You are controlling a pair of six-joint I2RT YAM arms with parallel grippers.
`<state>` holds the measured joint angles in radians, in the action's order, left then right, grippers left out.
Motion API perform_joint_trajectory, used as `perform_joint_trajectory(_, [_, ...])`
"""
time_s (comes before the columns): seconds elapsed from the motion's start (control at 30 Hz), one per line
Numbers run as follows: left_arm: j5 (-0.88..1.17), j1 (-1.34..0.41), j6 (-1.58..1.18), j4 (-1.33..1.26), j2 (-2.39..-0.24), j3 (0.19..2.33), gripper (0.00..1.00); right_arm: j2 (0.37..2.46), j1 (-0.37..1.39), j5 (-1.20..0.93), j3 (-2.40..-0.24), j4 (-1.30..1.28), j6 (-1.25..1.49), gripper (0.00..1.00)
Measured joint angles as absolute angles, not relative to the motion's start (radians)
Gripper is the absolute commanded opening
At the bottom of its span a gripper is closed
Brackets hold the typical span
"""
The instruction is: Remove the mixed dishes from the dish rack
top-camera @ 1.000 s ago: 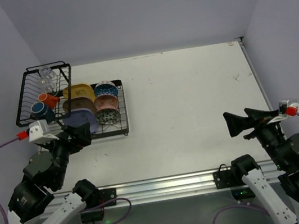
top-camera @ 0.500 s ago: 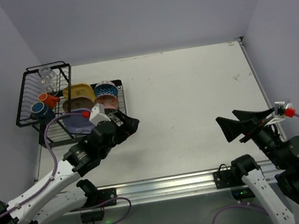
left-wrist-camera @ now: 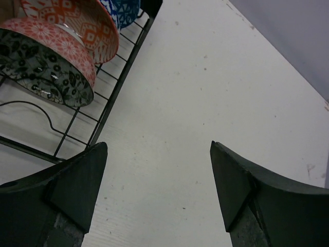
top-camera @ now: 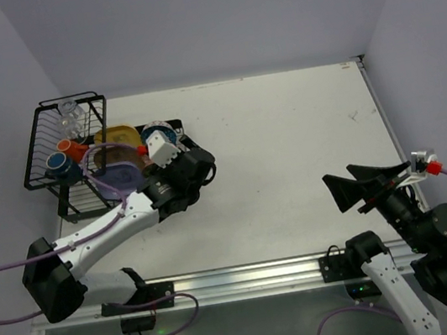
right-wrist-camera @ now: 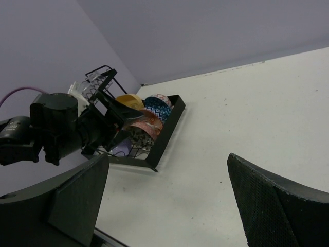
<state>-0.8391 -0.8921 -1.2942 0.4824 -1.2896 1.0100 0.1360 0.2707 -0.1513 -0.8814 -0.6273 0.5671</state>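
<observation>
The black wire dish rack (top-camera: 52, 172) stands at the table's far left. Its raised basket holds a clear glass (top-camera: 71, 117), an orange mug (top-camera: 73, 148) and a dark mug (top-camera: 59, 164). Its flat tray holds a yellow plate (top-camera: 119, 136), a tan plate (top-camera: 111, 157), a lavender plate (top-camera: 115, 180) and a blue-white bowl (top-camera: 158, 132). My left gripper (top-camera: 203, 165) is open and empty at the tray's right edge. The left wrist view shows the speckled bowl (left-wrist-camera: 49, 69), a reddish bowl (left-wrist-camera: 77, 20) and the blue bowl (left-wrist-camera: 123, 10) to the left of the open gripper (left-wrist-camera: 157, 190). My right gripper (top-camera: 340, 179) is open and empty at the near right.
The white table (top-camera: 286, 132) stretches right of the rack. Lavender walls stand at the back and both sides. The left arm's purple cable (top-camera: 97, 175) loops over the plates. The right wrist view shows the rack (right-wrist-camera: 164, 128) and the left arm (right-wrist-camera: 56, 128) far off.
My left arm has swung from the near left up and right to the tray's right edge. My right gripper shifted slightly left and stayed open.
</observation>
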Motion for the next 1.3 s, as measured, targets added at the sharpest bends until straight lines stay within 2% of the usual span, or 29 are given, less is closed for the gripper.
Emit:
perform_joint_trajectory(0.17, [-0.921, -0.875, -1.308, 0.57, -1.355, 1.077, 0.82, 0.136, 0.271, -0.15, -0.885, -0.632, 0.566, 0.99])
perform_joint_trajectory(0.37, [-0.925, -0.783, -1.312, 0.579, -1.374, 1.031, 0.77, 0.135, 0.271, -0.151, -0.896, -0.635, 0.566, 0.99])
perform_joint_trajectory(0.57, [-0.897, -0.71, -1.217, 0.415, -1.37, 0.902, 0.68, 0.135, 0.27, -0.185, -0.91, -0.635, 0.566, 0.99])
perform_joint_trajectory(1.0, [-0.828, -0.586, -1.126, 0.141, -1.43, 0.831, 0.57, 0.138, 0.271, -0.223, -0.912, -0.635, 0.559, 0.99])
perform_joint_trajectory(1.07, [-0.82, -0.576, -1.121, 0.12, -1.452, 0.831, 0.49, 0.14, 0.271, -0.224, -0.912, -0.635, 0.557, 0.99])
perform_joint_trajectory(1.3, [-0.811, -0.558, -1.119, 0.07, -1.491, 0.818, 0.39, 0.151, 0.271, -0.224, -0.914, -0.635, 0.556, 0.99])
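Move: The pink bowl with the floral inside is the nearest in the rack's bowl row. It lies about 8 cm ahead of my open left hand, 12 cm to its left and 11 cm below. Right behind it, some 6 cm farther out, leans the orange-patterned bowl; the blue bowl stands about 12 cm beyond the pink one. The lilac plate is roughly 13 cm to the pink bowl's left. From my right hand the pink bowl is about 25 cm ahead, 42 cm left and 27 cm down. I sweep my left hand left and down over the rack's right edge, about 7 cm left, then push on forward and lower towards the pink bowl's right-hand rim, ending some 9 cm lower and 7 cm farther out. On the way my wrist turns about 15 degrees, mostly counter-clockwise, and my fingers draw in to about half their gap, one on each side of the rim. ##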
